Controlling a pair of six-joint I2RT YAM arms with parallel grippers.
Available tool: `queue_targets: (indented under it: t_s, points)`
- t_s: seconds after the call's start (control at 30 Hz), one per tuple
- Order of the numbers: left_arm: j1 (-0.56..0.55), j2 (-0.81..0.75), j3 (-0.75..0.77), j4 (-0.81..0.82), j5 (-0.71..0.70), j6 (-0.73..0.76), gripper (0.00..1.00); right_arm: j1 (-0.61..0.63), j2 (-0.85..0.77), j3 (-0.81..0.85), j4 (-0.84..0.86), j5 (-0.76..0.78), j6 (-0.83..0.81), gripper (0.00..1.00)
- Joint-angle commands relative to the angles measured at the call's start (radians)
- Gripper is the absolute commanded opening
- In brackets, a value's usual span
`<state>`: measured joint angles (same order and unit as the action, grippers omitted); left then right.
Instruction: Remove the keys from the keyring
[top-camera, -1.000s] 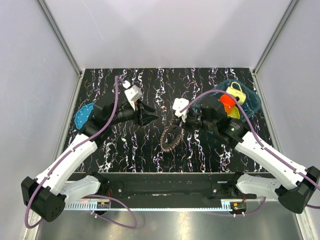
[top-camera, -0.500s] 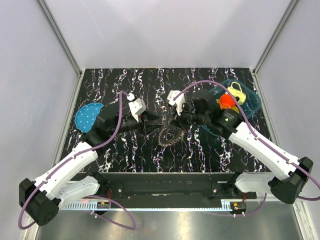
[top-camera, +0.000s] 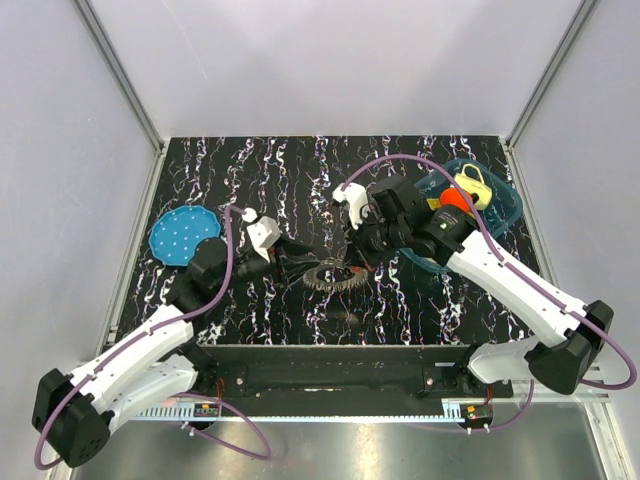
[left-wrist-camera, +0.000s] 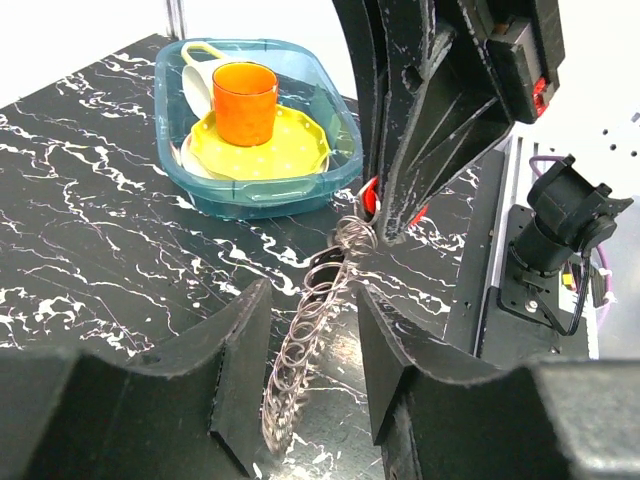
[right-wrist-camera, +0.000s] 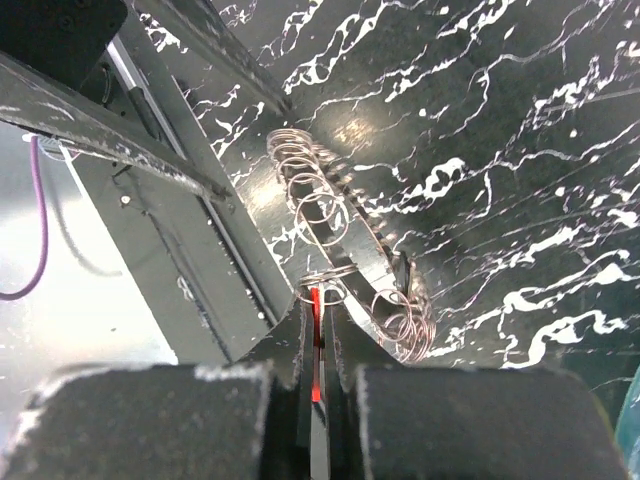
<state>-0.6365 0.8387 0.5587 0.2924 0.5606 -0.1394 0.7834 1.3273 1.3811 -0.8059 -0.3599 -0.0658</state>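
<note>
The keys (top-camera: 331, 276) form a grey-brown toothed wreath held just above the table's middle. My right gripper (top-camera: 354, 258) is shut on the small red piece (right-wrist-camera: 317, 345) at the bunch's edge, red showing between its closed fingers. In the right wrist view the wire loops of the keys (right-wrist-camera: 312, 190) fan away from the fingertips, and a dark band through them looks like the keyring (right-wrist-camera: 368, 245). My left gripper (left-wrist-camera: 310, 365) is open, its fingers (left-wrist-camera: 240, 370) on either side of the hanging keys (left-wrist-camera: 300, 345) with a gap on each side.
A teal bin (top-camera: 507, 207) at the back right holds an orange cup (top-camera: 454, 201), a pale yellow cup (top-camera: 472, 183) and a yellow plate (left-wrist-camera: 290, 150). A blue round disc (top-camera: 183, 235) lies at the left edge. White walls close in the black marbled table.
The left gripper has moved back until its fingers straddle the keys. The right gripper has shifted left with the bunch, which now lies flatter. The blue disc is uncovered.
</note>
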Motion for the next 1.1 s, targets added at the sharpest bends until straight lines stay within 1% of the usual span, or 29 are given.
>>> queue_targets:
  t_s: [0.0, 0.07, 0.1, 0.2, 0.33, 0.43, 0.6, 0.73, 0.87, 1.07]
  points:
    - [-0.009, -0.05, -0.034, 0.134, -0.07, -0.013, 0.42, 0.001, -0.019, 0.045, -0.022, -0.004, 0.138, 0.0]
    - [-0.011, -0.064, -0.031, 0.116, -0.047, 0.018, 0.42, -0.001, -0.019, 0.056, -0.03, -0.02, 0.156, 0.0]
    - [-0.011, -0.066, -0.025, 0.103, -0.028, 0.056, 0.42, 0.0, -0.016, 0.062, -0.036, -0.052, 0.168, 0.0]
    - [-0.012, -0.062, 0.009, 0.05, 0.008, 0.096, 0.42, -0.001, -0.002, 0.07, -0.039, -0.115, 0.198, 0.0]
    - [-0.012, -0.064, 0.024, 0.014, 0.074, 0.123, 0.42, 0.0, 0.007, 0.068, -0.038, -0.172, 0.227, 0.0]
    - [-0.017, -0.076, 0.012, 0.007, 0.081, 0.132, 0.42, 0.0, 0.016, 0.075, -0.048, -0.194, 0.244, 0.0]
    - [-0.038, -0.119, -0.051, 0.073, 0.065, 0.12, 0.42, -0.003, 0.026, 0.102, -0.076, -0.211, 0.27, 0.0]
    - [-0.049, -0.124, -0.114, 0.216, 0.1, 0.057, 0.43, -0.001, 0.033, 0.113, -0.056, -0.27, 0.297, 0.0]
    - [-0.063, -0.122, -0.123, 0.214, 0.099, 0.058, 0.44, -0.003, 0.036, 0.107, 0.008, -0.332, 0.342, 0.0]
    - [-0.075, -0.113, -0.126, 0.266, 0.045, 0.044, 0.46, -0.003, 0.038, 0.088, 0.057, -0.349, 0.371, 0.0]
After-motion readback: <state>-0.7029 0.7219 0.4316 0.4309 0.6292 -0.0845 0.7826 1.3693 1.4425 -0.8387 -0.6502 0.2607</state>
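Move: Hanging from a red tag that the right fingers already pinch, the keyring's loose upper rings are about 9 cm to the right of the open left hand, level fore and aft and about 1 cm lower. The keyring's looped body hangs below, its middle some 6 cm right, 1 cm back and 7 cm below the left hand. From the right hand, the left fingers' gap is roughly 10 cm left, level fore and aft and about 1 cm higher. Keeping its pinch on the red tag, the right hand carries the keyring back about 5 cm, then also left and up by some 3 cm each, towards the left fingers, while turning about 25 degrees so its fingertips swing back. The left hand draws back about 4 cm alongside, rolling slightly, its fingers staying open around the line to the rings. ##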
